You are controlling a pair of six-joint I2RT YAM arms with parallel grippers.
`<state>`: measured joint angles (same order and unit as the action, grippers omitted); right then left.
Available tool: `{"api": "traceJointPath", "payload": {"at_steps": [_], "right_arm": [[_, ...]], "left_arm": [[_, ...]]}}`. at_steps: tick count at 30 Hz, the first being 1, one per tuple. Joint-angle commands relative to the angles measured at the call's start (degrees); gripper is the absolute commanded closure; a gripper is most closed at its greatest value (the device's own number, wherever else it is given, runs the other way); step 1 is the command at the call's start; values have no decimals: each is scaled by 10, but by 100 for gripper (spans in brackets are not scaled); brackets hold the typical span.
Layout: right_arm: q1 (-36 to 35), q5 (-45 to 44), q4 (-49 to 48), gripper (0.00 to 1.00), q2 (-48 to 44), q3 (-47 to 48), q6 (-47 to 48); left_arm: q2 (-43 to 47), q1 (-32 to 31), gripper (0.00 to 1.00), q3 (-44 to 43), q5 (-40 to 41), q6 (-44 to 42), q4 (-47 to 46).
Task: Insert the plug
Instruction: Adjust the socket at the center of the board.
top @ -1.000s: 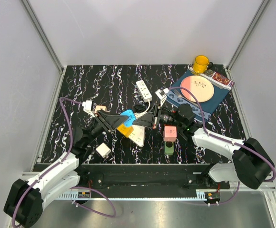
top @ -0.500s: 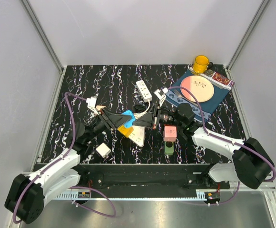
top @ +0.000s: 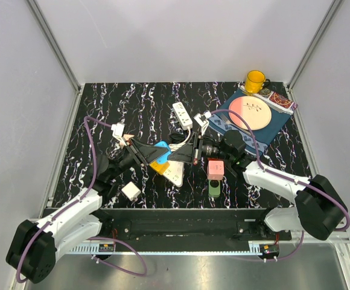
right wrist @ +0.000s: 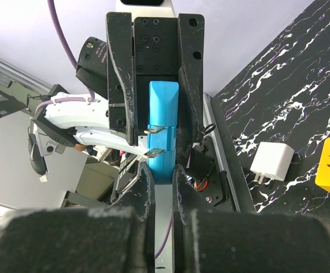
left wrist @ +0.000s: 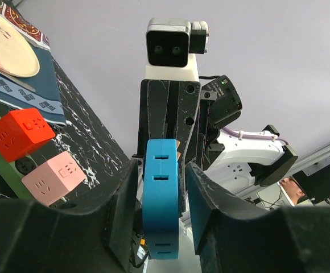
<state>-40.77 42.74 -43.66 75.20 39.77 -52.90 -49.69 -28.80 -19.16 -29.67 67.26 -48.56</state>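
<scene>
The blue plug [top: 162, 147] hangs above the table's middle, between both grippers. My right gripper [right wrist: 161, 173] is shut on its lower end, and two metal prongs [right wrist: 156, 141] stick out sideways just beyond the fingertips. From the opposite side my left gripper [left wrist: 161, 166] straddles the blue plug [left wrist: 162, 199]. Its one finger lies against the plug. A narrow gap shows at the other finger [left wrist: 202, 193]. From above, the left gripper [top: 160, 151] and right gripper [top: 172, 153] meet tip to tip.
Below the grippers lie a yellow cube [top: 157, 164] and a white power strip [top: 175, 175]. Another white strip [top: 182, 115] lies further back. A pink cube [top: 215, 168], a green strip [top: 214, 188], a white cube [top: 130, 191], a plate [top: 251, 113] and a yellow mug [top: 254, 81] stand around.
The left gripper's jaws have narrowed around the blue plug, and the left arm has shifted slightly towards the middle. The right gripper has kept its hold without moving.
</scene>
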Motion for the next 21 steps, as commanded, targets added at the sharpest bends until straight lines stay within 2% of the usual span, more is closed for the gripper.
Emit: {"api": "traceJointPath", "payload": {"at_steps": [1, 7, 14, 15, 17, 18, 21], "right_arm": [[-6, 7, -12, 100, 0, 24, 14], [-11, 4, 10, 100, -1, 29, 30], [-13, -7, 60, 99, -12, 33, 57], [-13, -12, 71, 93, -15, 33, 62], [-13, -27, 109, 84, -28, 33, 80], [-13, -33, 124, 72, -33, 35, 96], [-12, -69, 195, 50, -58, 38, 134]], "left_arm": [[-2, -3, 61, -26, -14, -10, -28], [-1, -3, 69, -26, -12, -12, -25], [11, -3, 93, -24, -6, -20, -10], [14, -4, 99, -26, -4, -28, -3], [25, -3, 100, -31, 0, -41, 28], [30, -3, 100, -37, 1, -57, 43], [51, -3, 100, -63, 18, -109, 139]]}}
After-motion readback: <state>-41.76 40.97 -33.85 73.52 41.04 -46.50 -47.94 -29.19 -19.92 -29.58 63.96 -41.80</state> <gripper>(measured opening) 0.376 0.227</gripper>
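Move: The blue socket is already between the left fingers, not yet clamped, its middle about 1 cm ahead and 1 cm right of that hand. The right hand still pinches its other end, the socket's middle about 2 cm to that hand's left. Counted from the left hand, the yellow socket on the board lies some 20 cm below, 1 cm ahead and 2 cm left; the pink one 17 cm right and level; the white adapter 11 cm left, 8 cm back. The left hand stays where it is and shuts its part-open fingers onto the sides of the blue socket, taking a grip while the right hand still pinches the far end. Only then do the right fingers spread to a bit over a third open and let go of the socket, as both hands sink, the left about 1 cm and the right about 1.5 cm, with the right wrist rolling some 5 degrees. ##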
